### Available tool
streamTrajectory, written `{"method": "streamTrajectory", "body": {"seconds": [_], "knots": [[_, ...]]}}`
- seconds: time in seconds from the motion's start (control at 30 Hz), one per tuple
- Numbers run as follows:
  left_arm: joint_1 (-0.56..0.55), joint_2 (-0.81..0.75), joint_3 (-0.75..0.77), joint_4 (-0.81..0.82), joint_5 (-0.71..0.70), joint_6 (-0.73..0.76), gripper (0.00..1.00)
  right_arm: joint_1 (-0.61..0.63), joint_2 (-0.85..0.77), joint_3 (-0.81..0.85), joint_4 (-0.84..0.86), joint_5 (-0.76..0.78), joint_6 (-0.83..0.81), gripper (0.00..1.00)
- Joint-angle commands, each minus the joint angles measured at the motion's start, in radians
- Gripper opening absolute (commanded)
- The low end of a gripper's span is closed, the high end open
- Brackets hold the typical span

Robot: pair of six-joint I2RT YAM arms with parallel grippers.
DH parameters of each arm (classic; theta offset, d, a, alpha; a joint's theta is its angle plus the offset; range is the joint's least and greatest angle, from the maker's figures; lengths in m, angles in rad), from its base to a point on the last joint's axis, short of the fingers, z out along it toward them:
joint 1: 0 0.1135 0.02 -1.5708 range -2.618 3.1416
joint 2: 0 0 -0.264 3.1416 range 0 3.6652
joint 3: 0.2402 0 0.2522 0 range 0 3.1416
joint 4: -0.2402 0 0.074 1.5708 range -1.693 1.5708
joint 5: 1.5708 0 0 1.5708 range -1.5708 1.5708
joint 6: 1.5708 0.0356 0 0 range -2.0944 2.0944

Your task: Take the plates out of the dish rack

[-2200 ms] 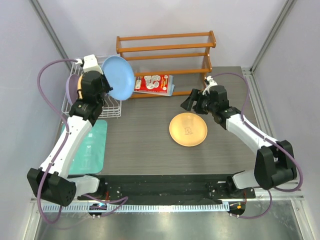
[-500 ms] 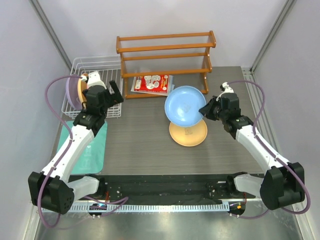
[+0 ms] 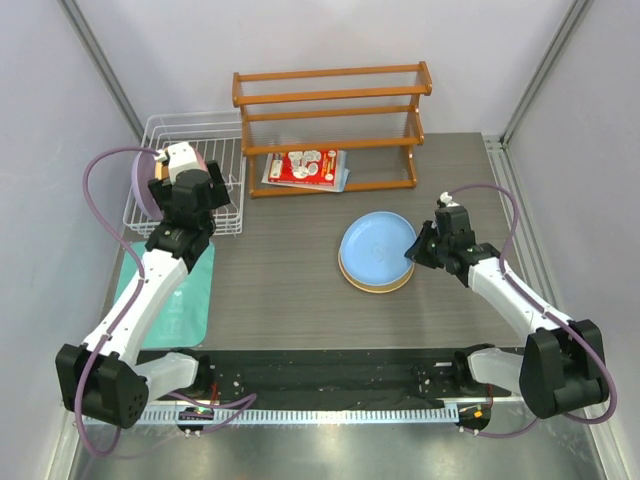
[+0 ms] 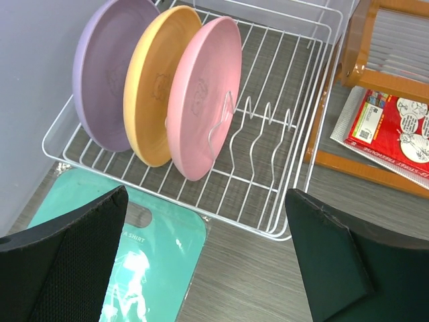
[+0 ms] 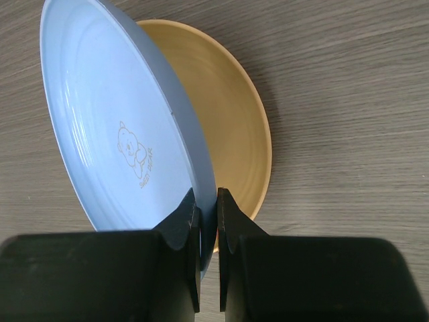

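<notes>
The white wire dish rack (image 4: 268, 194) holds three plates on edge: lavender (image 4: 100, 74), yellow-orange (image 4: 151, 87) and pink (image 4: 201, 94). My left gripper (image 4: 206, 194) hangs open above the rack's near edge with nothing between its fingers; the top view shows that gripper (image 3: 200, 185) over the rack (image 3: 215, 130). My right gripper (image 5: 208, 201) is shut on the rim of the light blue plate (image 5: 107, 127). This plate leans, tilted, on another yellow-orange plate (image 5: 234, 134) lying flat on the table. From above, the blue plate (image 3: 375, 240) nearly covers the yellow-orange one (image 3: 375, 285).
A brown wooden shelf (image 3: 330, 110) stands at the back, with a red and white packet (image 3: 305, 167) under its lower rail. A teal board (image 4: 134, 268) lies on the table just in front of the rack, under my left arm.
The left gripper has let go of the blue plate, swung back over the rack and opened wide. The right gripper has taken the plate and lowered it onto the yellow-orange plate.
</notes>
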Motion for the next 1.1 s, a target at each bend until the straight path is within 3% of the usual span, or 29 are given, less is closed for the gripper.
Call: {"method": "streamTrajectory", "body": {"seconds": [0.0, 0.1, 0.17, 0.3, 0.5, 0.73, 1.07], "knots": [[0.004, -0.021, 0.019, 0.034, -0.052, 0.023, 1.0, -0.006, 0.02, 0.014, 0.044, -0.032, -0.01, 0.02], [0.004, -0.007, 0.025, 0.036, -0.067, 0.038, 0.99, -0.006, 0.027, 0.008, 0.044, -0.052, -0.014, 0.06], [0.004, 0.002, 0.03, 0.037, -0.073, 0.043, 0.99, -0.007, 0.029, 0.005, 0.049, -0.06, -0.017, 0.13], [0.004, 0.025, 0.041, 0.051, -0.084, 0.052, 0.99, -0.006, 0.032, 0.008, 0.054, -0.107, -0.045, 0.4], [0.018, 0.093, 0.09, 0.056, -0.095, 0.087, 1.0, -0.006, 0.02, 0.037, 0.006, -0.072, -0.085, 0.7], [0.099, 0.183, 0.144, 0.059, -0.07, 0.098, 0.99, -0.004, -0.023, 0.12, -0.127, 0.222, -0.105, 0.75], [0.217, 0.318, 0.228, 0.102, 0.04, 0.086, 0.99, -0.006, -0.043, 0.129, -0.095, 0.236, -0.109, 0.79]]}}
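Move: The right hand grips the right rim of the blue plate, whose middle lies about 9 cm to its left and 2 cm ahead. The yellow table plate that should take it lies some 10 cm left, 1 cm ahead and 3 cm below. The open left hand has the yellow rack plate about 9 cm ahead, 10 cm left and 8 cm lower. The pink plate stands level with that plate, 5 cm to its right, and the purple plate 5 cm to its left. The right fingers keep their pinch on the blue plate's rim while easing it down about 1 cm over the yellow table plate. They then open wide and let go, and the hand backs off to the right and rises some 4 cm. Meanwhile the left hand, fingers staying wide open, reaches left and forward about 9 cm towards the racked plates, sinking slightly and turning some 10 degrees counter-clockwise. ##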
